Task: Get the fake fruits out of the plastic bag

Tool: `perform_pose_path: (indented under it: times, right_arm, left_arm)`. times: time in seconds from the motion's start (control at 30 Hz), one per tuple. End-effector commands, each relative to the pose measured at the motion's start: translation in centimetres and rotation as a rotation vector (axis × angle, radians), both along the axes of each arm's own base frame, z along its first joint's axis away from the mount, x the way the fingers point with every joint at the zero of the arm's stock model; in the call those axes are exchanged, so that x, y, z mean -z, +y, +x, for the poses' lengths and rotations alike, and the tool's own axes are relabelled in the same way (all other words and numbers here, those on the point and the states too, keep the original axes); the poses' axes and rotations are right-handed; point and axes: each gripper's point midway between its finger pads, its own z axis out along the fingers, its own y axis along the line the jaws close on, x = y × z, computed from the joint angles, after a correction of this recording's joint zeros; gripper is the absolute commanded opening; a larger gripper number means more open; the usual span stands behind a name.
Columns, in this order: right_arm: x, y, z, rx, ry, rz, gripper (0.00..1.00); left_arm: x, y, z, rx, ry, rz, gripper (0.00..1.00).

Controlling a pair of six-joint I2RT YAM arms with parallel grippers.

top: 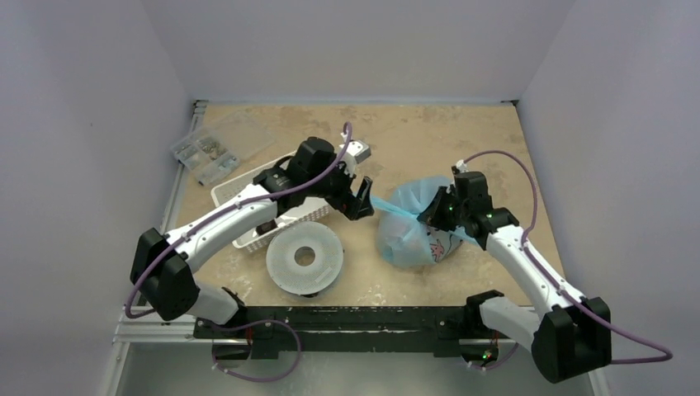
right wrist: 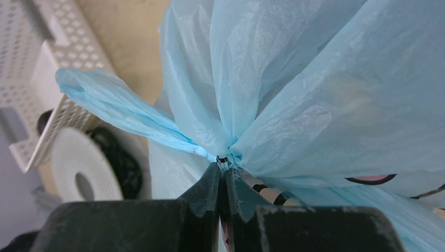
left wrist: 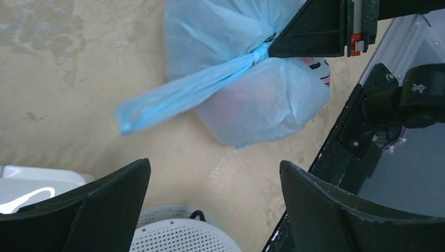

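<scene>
The plastic bag (top: pixel 409 231) lies bunched on the table right of centre, light blue with a pink print. My right gripper (top: pixel 435 213) is shut on the gathered neck of the bag (right wrist: pixel 315 94), its tips (right wrist: pixel 224 167) pinching the twisted film. A flattened handle strip (left wrist: pixel 173 100) sticks out from that pinch toward my left gripper (top: pixel 361 202). The left gripper (left wrist: pixel 215 168) is open with nothing between its fingers, a short way off the strip's end. The fake fruits are hidden inside the bag (left wrist: pixel 262 105); only a faint pink tint shows through.
A white slotted basket (top: pixel 248 198) sits under my left arm, with a round white perforated disc (top: pixel 304 257) in front of it. A clear box of small parts (top: pixel 206 153) lies toward the back. Walls enclose the table.
</scene>
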Motion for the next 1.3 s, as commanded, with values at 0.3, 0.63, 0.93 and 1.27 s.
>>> perform_pose_path:
  times: [0.3,0.63,0.93,1.27]
  right_arm:
    - [-5.1,8.3,-4.7,-0.246,-0.023,0.391,0.06]
    - [-6.6,8.7,-4.4,-0.299,-0.075,0.344,0.3]
    - [-9.3,2.9,-2.8,-0.035,-0.212,0.131,0.41]
    - [-6.9,4.9,-1.7,-0.151,-0.108,0.121,0.43]
  left_arm:
    - [0.1,-5.4,-4.3,0.13,0.027,-0.035,0.77]
    - [-1.2,-6.6,-6.2,0.139,0.005,0.074,0.71]
    - [-0.5,-8.5,-5.0,0.1,-0.023,0.07,0.7]
    - [2.7,-9.8,-6.3,0.126,-0.071,0.161,0.54]
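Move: The bag's knot, gripped in the shut right fingers, lies about 15 cm to the left hand's right, 1 cm back and some 9 cm lower; the tip of its loose blue handle is only about 3 cm right and 10 cm below. The bag's body hangs some 7 cm under the right hand, 3 cm back and 1 cm left. From the left hand, the white basket lies 21 cm left, 4 cm ahead, and the grey reel 14 cm left, 12 cm back, both near table height. Leftward and back, some 9 cm and 5 cm, the right hand brings the knot towards the left gripper, rising about 4 cm and rolling some 25 degrees; its fingers then open and let go, and it lifts another 5 cm, drawing back right. The left hand comes about 8 cm right and 6 cm back over the knot, bobs up, then sinks 4 cm as its wide-open fingers narrow to half; contact isn't clear. ##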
